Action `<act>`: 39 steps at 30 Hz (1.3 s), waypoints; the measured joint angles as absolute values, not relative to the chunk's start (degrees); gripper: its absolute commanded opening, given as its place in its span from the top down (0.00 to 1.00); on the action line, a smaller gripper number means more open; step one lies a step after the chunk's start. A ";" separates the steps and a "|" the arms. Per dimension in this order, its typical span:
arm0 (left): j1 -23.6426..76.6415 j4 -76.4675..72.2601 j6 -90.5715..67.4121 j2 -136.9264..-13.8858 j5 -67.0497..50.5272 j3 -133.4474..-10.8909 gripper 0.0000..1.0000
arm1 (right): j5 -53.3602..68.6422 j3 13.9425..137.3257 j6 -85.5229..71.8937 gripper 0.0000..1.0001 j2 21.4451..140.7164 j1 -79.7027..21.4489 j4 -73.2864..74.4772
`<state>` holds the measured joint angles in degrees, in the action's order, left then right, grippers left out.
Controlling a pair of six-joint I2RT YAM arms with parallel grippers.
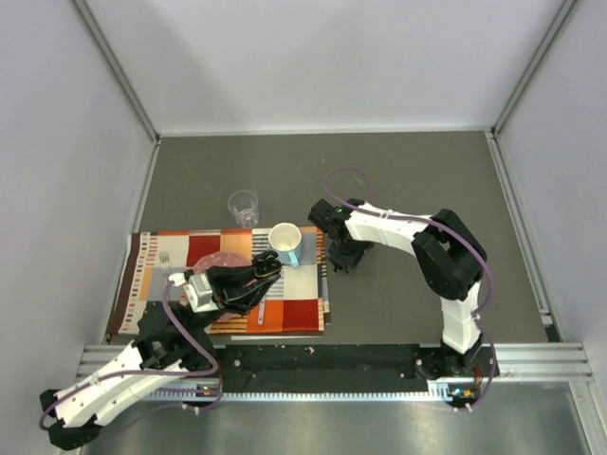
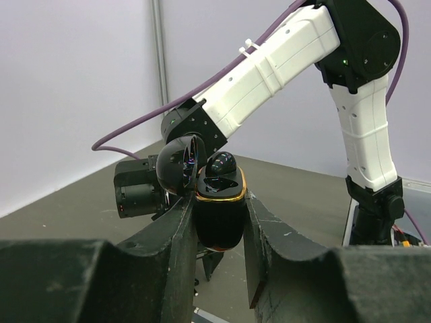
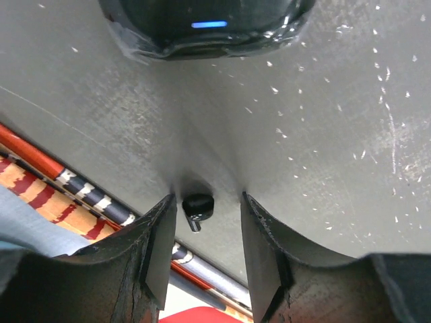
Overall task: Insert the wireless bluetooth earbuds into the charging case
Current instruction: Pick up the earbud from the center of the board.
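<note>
My left gripper [image 2: 219, 202] is shut on the charging case [image 2: 219, 215], a glossy black oval body with a gold rim. It holds the case upright above the mat, and the lid [image 2: 179, 163] is swung open. A rounded black bud [image 2: 221, 163] sits in the case's top. In the top view the left gripper [image 1: 261, 272] hovers over the mat. My right gripper [image 1: 339, 263] is down at the grey table just right of the mat. Its jaws stand open around one tiny black earbud [image 3: 197, 206]. That earbud lies nearer the left finger [image 3: 161, 235], with a gap on the other side.
A striped placemat [image 1: 285, 318] carries a white mug [image 1: 285, 244] and a pink plate [image 1: 223, 259]. A clear glass [image 1: 244, 207] stands behind the mat. In the right wrist view, a glossy black rounded object with a blue light [image 3: 209, 23] lies beyond the earbud, and the mat's edge [image 3: 40, 182] runs close on the left.
</note>
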<state>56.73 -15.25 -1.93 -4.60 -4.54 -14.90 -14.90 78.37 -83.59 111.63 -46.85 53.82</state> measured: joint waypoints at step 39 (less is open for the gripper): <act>56.73 -14.94 -1.76 -4.60 -2.39 -14.90 1.00 | -13.50 79.90 -84.79 0.89 113.06 -46.19 54.15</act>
<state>56.73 -14.94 -1.76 -4.60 -2.39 -14.90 -13.50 79.90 -84.79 113.06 -46.19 54.15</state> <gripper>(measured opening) 0.338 0.213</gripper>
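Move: The earbud lies on the board almost between the right fingertips, at their height and under 1 cm to the left. The placemat's edge runs about 2 cm farther left, some 3 cm from the hand. The second black case sits roughly 6 cm ahead and 6 cm to the right of the hand; the mug stands about 5 cm ahead and 11 cm left. From the raised left hand, the earbud is some 14 cm ahead, 11 cm right and 28 cm below. Nudge the right gripper less than 1 cm forward and left, low over the board, to centre it on the earbud. Then hold it there, pointing down with no real turn of the wrist, and close the fingers slowly by about half their opening until both tips pinch the earbud's sides. ##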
